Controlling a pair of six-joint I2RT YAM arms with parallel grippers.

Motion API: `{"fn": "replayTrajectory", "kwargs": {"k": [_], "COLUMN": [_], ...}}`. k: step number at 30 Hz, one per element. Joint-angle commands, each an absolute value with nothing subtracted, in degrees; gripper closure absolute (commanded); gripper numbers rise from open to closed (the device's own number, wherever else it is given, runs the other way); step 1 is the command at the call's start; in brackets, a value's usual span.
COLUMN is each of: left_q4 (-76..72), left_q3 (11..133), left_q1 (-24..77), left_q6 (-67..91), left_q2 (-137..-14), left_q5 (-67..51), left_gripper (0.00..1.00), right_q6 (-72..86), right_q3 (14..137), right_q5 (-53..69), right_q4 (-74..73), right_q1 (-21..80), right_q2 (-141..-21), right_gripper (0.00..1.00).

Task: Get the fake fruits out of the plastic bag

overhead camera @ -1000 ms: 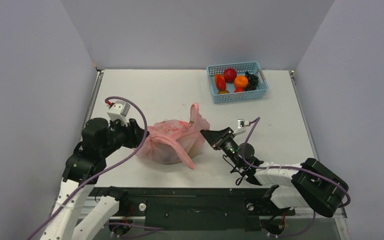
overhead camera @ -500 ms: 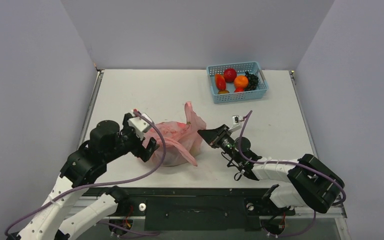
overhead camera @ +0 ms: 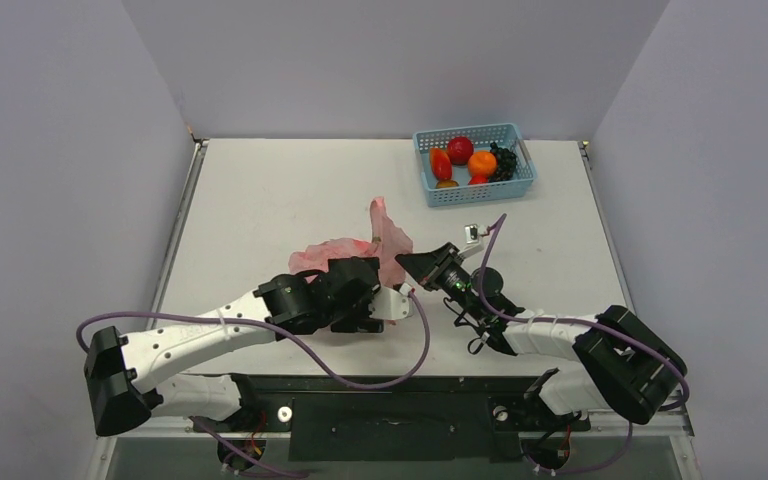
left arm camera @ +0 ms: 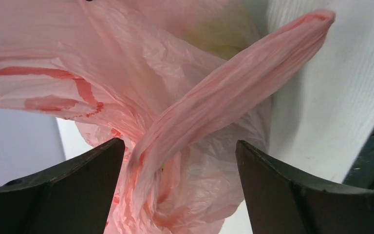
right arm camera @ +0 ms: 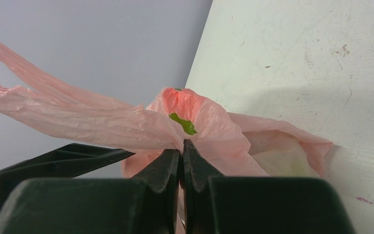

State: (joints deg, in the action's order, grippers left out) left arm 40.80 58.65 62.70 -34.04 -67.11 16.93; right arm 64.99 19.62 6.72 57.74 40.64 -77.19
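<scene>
The pink plastic bag (overhead camera: pixel 345 252) lies crumpled at the table's middle, one handle (overhead camera: pixel 382 222) sticking up. My right gripper (overhead camera: pixel 406 263) is shut on a fold of its right edge (right arm camera: pixel 195 139), beside a green printed mark (right arm camera: pixel 185 124). My left gripper (overhead camera: pixel 358 282) reaches in from the near side, jaws wide open, with the bag (left arm camera: pixel 195 190) and a twisted handle (left arm camera: pixel 233 87) ahead of its fingers (left arm camera: pixel 92 165). The fake fruits in view are in the basket; only a pale yellow-green shape (right arm camera: pixel 282 163) shows through the bag's film (left arm camera: pixel 224 39).
A light blue mesh basket (overhead camera: pixel 473 190) stands at the back right with a red fruit (overhead camera: pixel 460 149), an orange one (overhead camera: pixel 481 163) and a dark grape bunch (overhead camera: pixel 503 162). Grey walls close in three sides. The dark frame rail (overhead camera: pixel 390 405) runs along the near edge.
My left arm has swung from the bag's left side round to its near side, and its jaws have opened wide. The bag has stayed about where it was, and the right gripper stays shut on it.
</scene>
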Motion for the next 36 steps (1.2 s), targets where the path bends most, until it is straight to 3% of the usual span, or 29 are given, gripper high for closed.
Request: {"fn": "replayTrajectory", "kwargs": {"k": [1, 7, 9, 14, 17, 21, 30, 36], "left_q4": [36.47, 31.01, 27.97, 26.23, 25.17, 21.21, 13.86, 4.44], "left_q3": [60.07, 57.17, 55.56, 53.84, 53.93, 52.96, 50.7, 42.8], "left_q1": [63.4, 64.42, 64.83, 65.93, 66.12, 66.08, 61.92, 61.54], "left_q6": [-42.93, -44.57, -44.67, -43.7, -43.11, -37.91, -15.38, 5.16], "left_q2": [-68.2, -68.38, -67.63, -68.39, -68.39, -63.87, -51.92, -40.48], "left_q5": [23.8, 26.52, 26.76, 25.08, 25.56, 24.57, 21.26, 35.74], "left_gripper": [0.17, 0.28, 0.44, 0.52, 0.7, 0.82, 0.98, 1.0], "right_q6": [64.42, 63.73, 63.91, 64.58, 65.09, 65.13, 66.15, 66.72], "right_q3": [21.18, 21.12, 21.06, 20.96, 20.58, 20.07, 19.92, 20.16], "right_q5": [7.37, 6.74, 6.91, 6.75, 6.54, 6.43, 6.15, 5.19], "right_q4": [58.65, 57.19, 57.32, 57.48, 58.13, 58.22, 58.55, 57.29], "right_q1": [40.17, 40.22, 40.18, 40.24, 40.28, 40.27, 40.46, 40.4], "right_q2": [-74.9, -73.26, -73.21, -73.2, -73.32, -73.05, -72.84, -71.89], "right_gripper": [1.0, 1.0, 1.0, 1.0, 1.0, 1.0, 1.0, 1.0]}}
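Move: The loose handle of the plastic bag lies between and just beyond the open fingers of my left hand, roughly 2 cm ahead, 1 cm right and 2 cm below. The bag's body is about 1 cm ahead, 3 cm left and 9 cm below that hand; my right fingertips, pinching the other handle, are some 6 cm ahead and 7 cm right, about level. From my right hand the loose handle lies about 4 cm back and 6 cm left, roughly level. I ease my left hand about 2 cm forward and a little right into the loose handle and shut its wide-open fingers, pinching the plastic. Then I draw it up about 10 cm, veering slightly left, while the wrist rolls some 45 degrees so the fingers swing from steeply down to nearly level, pointing right. My right hand stays nearly in place, keeping its pinch on the other handle. ##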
